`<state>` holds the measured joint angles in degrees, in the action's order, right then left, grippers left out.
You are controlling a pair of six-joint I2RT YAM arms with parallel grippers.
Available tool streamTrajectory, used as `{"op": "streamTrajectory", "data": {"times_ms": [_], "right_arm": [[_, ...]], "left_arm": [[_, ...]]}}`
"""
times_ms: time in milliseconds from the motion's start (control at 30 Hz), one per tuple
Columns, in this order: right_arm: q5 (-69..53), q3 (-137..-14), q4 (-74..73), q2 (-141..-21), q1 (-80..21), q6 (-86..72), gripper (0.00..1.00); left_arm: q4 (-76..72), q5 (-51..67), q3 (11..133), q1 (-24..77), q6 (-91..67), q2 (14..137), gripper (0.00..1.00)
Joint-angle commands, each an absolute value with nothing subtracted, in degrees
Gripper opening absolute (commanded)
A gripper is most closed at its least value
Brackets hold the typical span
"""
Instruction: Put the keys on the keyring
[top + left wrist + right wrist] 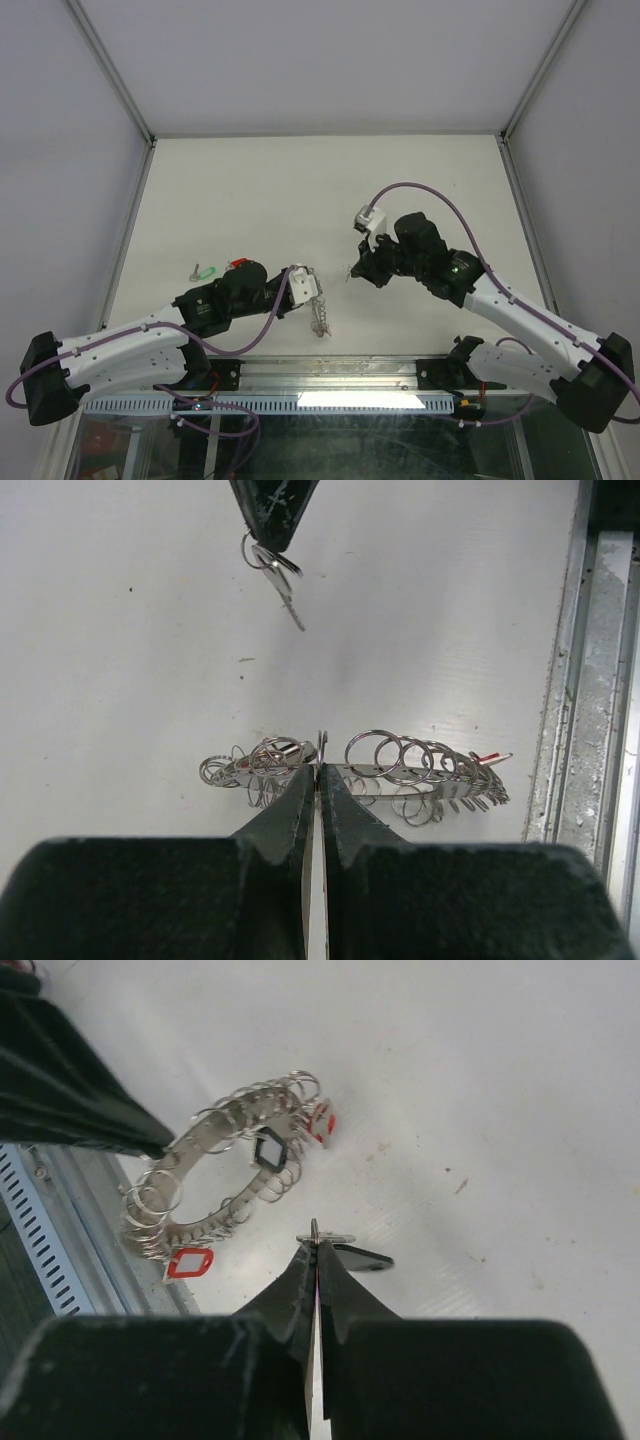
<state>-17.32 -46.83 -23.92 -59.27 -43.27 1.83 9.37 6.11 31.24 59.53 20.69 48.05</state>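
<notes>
The keyring (205,1222) is a flat grey metal ring fringed with small split rings and red and black tags. My left gripper (320,770) is shut on its rim, holding it above the table's near edge; it shows edge-on in the left wrist view as the keyring (400,770), and from above as the keyring (320,320). My right gripper (317,1245) is shut on a small silver key (283,585) with its own little ring, hanging above the table beyond the keyring and apart from it. A green-headed key (207,270) and a red-headed key (240,264) lie on the table left of the left gripper (303,285).
A metal rail (330,375) runs along the table's near edge, just in front of the held keyring. White walls with metal frame posts (115,75) enclose the table on three sides. The right gripper (355,272) hovers near the table's middle.
</notes>
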Motion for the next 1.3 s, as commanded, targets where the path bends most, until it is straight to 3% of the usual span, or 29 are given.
{"op": "streamTrajectory", "data": {"times_ms": [0,233,1267], "right_arm": [[-18.23,-45.14,-20.17,-55.58,-47.53,5.9,0.0],[-15.15,-41.85,-13.95,-53.88,-53.0,8.29,0.0],[-23.73,-46.19,-3.91,-63.05,-53.79,0.72,0.0]], "left_arm": [[3.11,3.25,33.76,59.06,24.12,48.16,0.0],[2.58,0.62,32.99,59.06,24.83,47.95,0.0],[1.97,-0.02,32.84,59.06,24.97,49.53,0.0]]}}
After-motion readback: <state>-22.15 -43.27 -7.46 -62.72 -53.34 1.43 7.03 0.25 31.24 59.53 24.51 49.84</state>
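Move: The loop pinched in the left fingertips, where the key is to go, lies about 8 cm left of the right hand, 5 cm back, at the same height. The keyring's middle hangs some 5 cm below and 2 cm behind that loop; its red tag is about 7 cm behind, 6 cm below and 2 cm right of it. From the left hand, the right-held key is roughly 5 cm ahead, 8 cm right and 1 cm lower. Right hand carries the gripped key left 6–7 cm and back 4 to the loop; left, still pinching, advances 2. ##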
